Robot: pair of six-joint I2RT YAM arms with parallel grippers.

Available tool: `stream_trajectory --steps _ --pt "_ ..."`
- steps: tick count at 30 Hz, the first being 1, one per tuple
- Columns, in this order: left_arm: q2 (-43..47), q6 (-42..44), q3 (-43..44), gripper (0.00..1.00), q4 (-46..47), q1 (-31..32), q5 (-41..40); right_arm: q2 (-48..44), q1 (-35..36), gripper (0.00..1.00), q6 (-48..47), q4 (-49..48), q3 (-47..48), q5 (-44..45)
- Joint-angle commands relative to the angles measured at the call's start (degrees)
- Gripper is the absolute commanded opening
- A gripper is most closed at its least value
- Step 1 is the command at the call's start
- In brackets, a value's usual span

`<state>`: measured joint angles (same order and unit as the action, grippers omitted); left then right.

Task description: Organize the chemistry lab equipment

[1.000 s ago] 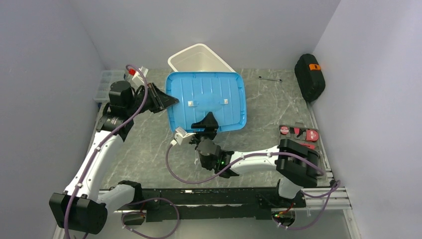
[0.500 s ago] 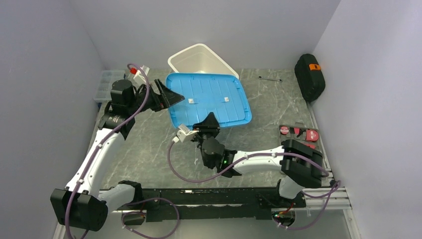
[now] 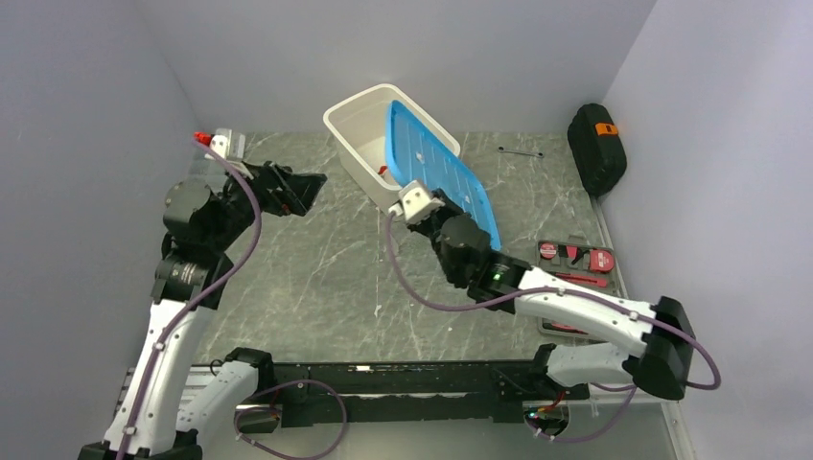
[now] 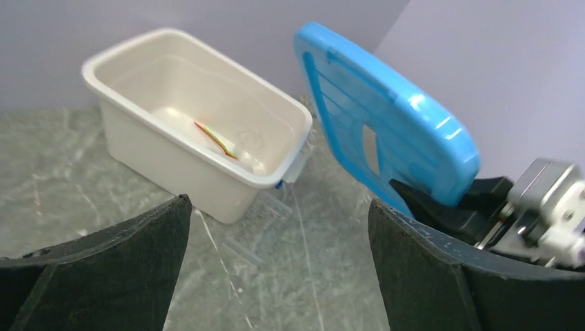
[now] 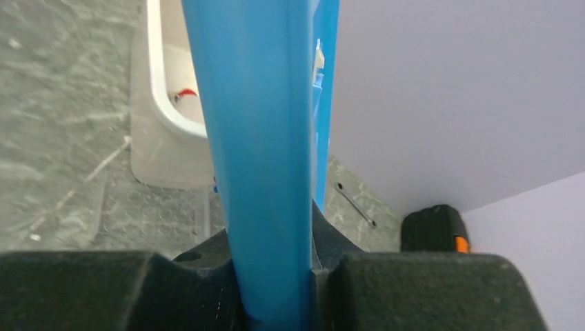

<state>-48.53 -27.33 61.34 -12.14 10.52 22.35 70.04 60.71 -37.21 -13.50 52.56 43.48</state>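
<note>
My right gripper (image 3: 449, 217) is shut on the lower edge of a blue lid (image 3: 436, 165), which stands tilted on edge beside the open white bin (image 3: 357, 123). In the right wrist view the blue lid (image 5: 262, 138) fills the gap between the jaws. My left gripper (image 3: 295, 190) hangs open and empty to the left of the bin. A clear plastic tube rack (image 4: 259, 226) lies flat on the table against the white bin (image 4: 159, 148). A thin red and yellow item (image 4: 217, 140) rests inside. The red plug at the back left is on my left arm's wrist camera.
A black case (image 3: 595, 148) stands at the back right, with a thin metal tool (image 3: 521, 151) lying near it. A red tool set (image 3: 575, 259) sits by the right edge. The grey marbled table (image 3: 316, 278) is walled on three sides.
The blue lid went from flat over the bin to tilted on edge, carried right by the right gripper. The left gripper let go of it, opened and drew back left.
</note>
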Motion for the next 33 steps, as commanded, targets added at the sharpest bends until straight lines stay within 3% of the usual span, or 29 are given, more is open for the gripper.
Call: stream_trajectory --steps 1,8,17,27,33 --pt "2.6 6.5 0.1 0.99 2.5 -0.2 -3.7 -5.1 -2.0 0.0 12.5 7.8 5.5 -9.9" --pt "3.2 10.3 -4.2 0.99 8.1 -0.2 7.8 -11.6 -5.1 0.0 25.5 17.6 13.2 -25.7" --pt "2.7 8.1 -8.2 0.99 18.6 -0.3 26.1 -12.7 -12.2 0.0 41.2 19.8 18.7 -56.8" --pt "7.9 10.4 -8.9 0.99 12.4 -1.0 23.3 -10.2 -21.6 0.0 51.9 12.9 19.6 -87.2" --pt "8.9 11.4 -7.4 0.99 8.2 -1.2 20.5 -9.4 -24.5 0.0 56.3 7.5 19.0 -95.1"
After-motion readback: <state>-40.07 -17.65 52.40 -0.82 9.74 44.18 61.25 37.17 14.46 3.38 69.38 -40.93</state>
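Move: The left hand is empty and wide open; the blue lid in the other hand has its middle about 21 cm to its right, 10 cm ahead and some 6 cm lower, with the white bin roughly 22 cm ahead, 14 cm right and 29 cm below. From the right hand, the white bin lies about 20 cm ahead, 8 cm left and 20 cm below, and the clear rack some 10 cm ahead, 3 cm left and 29 cm down. Keeping its pinch on the blue lid's edge, the right hand rises about 12 cm and draws back about 11 cm with some 5 cm to the left, away from the white bin, while it rolls left side up and swings counter-clockwise, nearly 80 degrees in all, so that its fingers point across at the left hand. The left hand bobs briefly, then backs off about 7 cm and shifts some 3 cm right, fingers still wide open, tipping up and turning clockwise about 20 degrees each, to wait beside the lid as it comes round. ##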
